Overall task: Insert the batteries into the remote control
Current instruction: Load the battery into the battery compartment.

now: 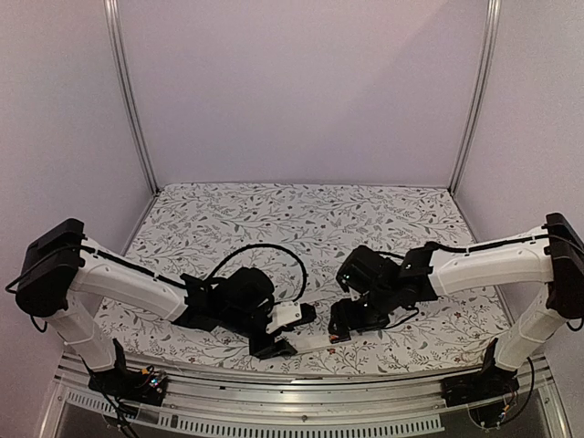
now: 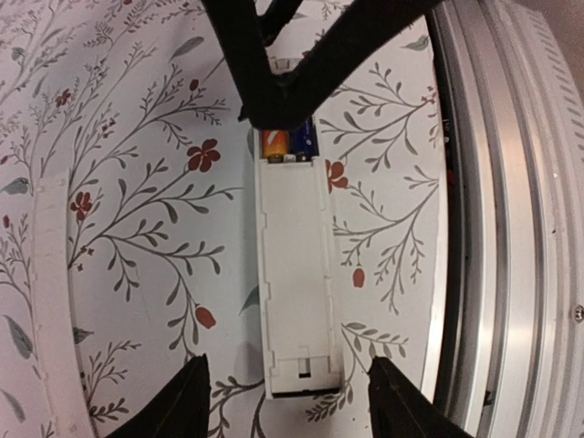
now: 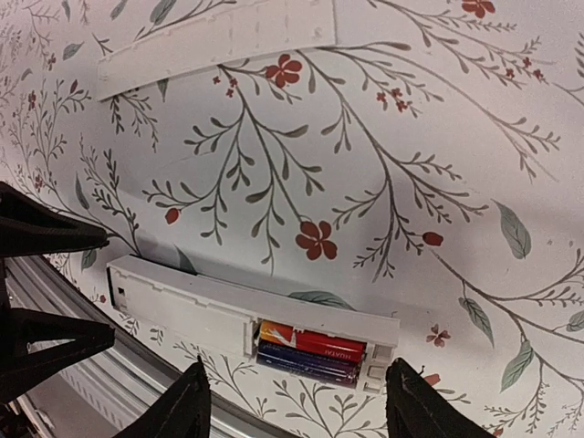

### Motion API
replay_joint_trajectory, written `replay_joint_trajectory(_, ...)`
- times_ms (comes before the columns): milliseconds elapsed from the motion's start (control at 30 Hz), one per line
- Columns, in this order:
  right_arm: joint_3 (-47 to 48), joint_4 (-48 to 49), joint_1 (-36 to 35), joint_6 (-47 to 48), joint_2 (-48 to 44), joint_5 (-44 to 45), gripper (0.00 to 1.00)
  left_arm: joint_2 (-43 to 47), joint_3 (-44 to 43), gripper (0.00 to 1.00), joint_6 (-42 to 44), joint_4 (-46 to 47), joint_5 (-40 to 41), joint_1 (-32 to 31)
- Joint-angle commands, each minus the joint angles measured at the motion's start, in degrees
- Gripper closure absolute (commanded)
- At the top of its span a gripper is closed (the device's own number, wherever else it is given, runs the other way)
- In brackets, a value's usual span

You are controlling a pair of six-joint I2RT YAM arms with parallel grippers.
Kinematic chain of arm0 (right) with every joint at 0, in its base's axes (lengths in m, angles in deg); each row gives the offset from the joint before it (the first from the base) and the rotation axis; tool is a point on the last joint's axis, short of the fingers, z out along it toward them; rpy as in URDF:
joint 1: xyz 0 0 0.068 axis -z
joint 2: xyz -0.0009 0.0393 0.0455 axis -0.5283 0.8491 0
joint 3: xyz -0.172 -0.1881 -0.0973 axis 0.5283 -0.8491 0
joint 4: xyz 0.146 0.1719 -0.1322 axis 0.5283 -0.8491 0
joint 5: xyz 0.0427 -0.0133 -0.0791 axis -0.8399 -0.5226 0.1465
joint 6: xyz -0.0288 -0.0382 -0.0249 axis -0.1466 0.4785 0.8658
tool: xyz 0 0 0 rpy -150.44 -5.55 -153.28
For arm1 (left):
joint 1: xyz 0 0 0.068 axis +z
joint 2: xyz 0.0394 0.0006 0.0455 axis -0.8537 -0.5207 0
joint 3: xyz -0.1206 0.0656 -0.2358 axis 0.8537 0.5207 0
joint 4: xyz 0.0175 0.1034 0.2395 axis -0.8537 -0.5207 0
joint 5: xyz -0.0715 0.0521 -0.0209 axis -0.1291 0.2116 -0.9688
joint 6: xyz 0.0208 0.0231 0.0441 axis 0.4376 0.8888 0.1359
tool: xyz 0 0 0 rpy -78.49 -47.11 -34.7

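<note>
The remote control [image 2: 294,274] is a slim white bar lying back-up on the floral table near its front edge. Its bay is open at one end, where two batteries [image 3: 310,351] lie side by side in it, one red-orange and one dark blue. My right gripper [image 3: 301,401] is open just above that end, with a finger on either side of the batteries [image 2: 287,141] and touching nothing. My left gripper [image 2: 297,401] is open astride the remote's other end [image 3: 182,297], with a gap on both sides. In the top view both grippers [image 1: 278,339] [image 1: 340,328] meet over the remote [image 1: 315,345].
A thin flat white cover strip [image 3: 219,41] lies on the table a short way behind the remote, seen too in the left wrist view [image 2: 50,301]. The table's metal front rail [image 2: 511,228] runs close alongside the remote.
</note>
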Motion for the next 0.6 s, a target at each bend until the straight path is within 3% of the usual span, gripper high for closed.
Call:
replay_joint_trajectory(0,3.1,-4.9,-0.4,0.4,-3.0,5.0,0.43,-0.5,-0.9,0.41,0.6,-0.4,-0.6,-0.5)
replay_joint_trajectory(267,2.7,-1.6,-0.4,3.2,-1.8,-3.7,0.99,-0.5,-0.9,0.41,0.6,-0.4,-0.6,-0.5)
replay_joint_trajectory(567,1.4,0.2,-0.4,2.6,2.2,-7.0,1.00,-0.4,-1.0,0.41,0.5,-0.6,-0.4,-0.4)
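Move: The pair of batteries already lies in the remote control's compartment, some 3 cm below the right fingertips and about 1 cm back and 1 cm to their right. From that hand the remote's left end is roughly 8 cm left, 2 cm back and 3 cm down, and the loose battery cover about 9 cm ahead, 9 cm left and 4 cm down. From the left hand the batteries lie some 10 cm right, 1 cm ahead and 2 cm lower. Carry the right gripper on up from the batteries by nearly 3 cm and shut its empty fingers fully as it tops out. Then draw it about 1.5 cm back and a little left, and start sinking, about 1 cm, so that the closed tips hover above the remote near the compartment's left edge, touching nothing. ##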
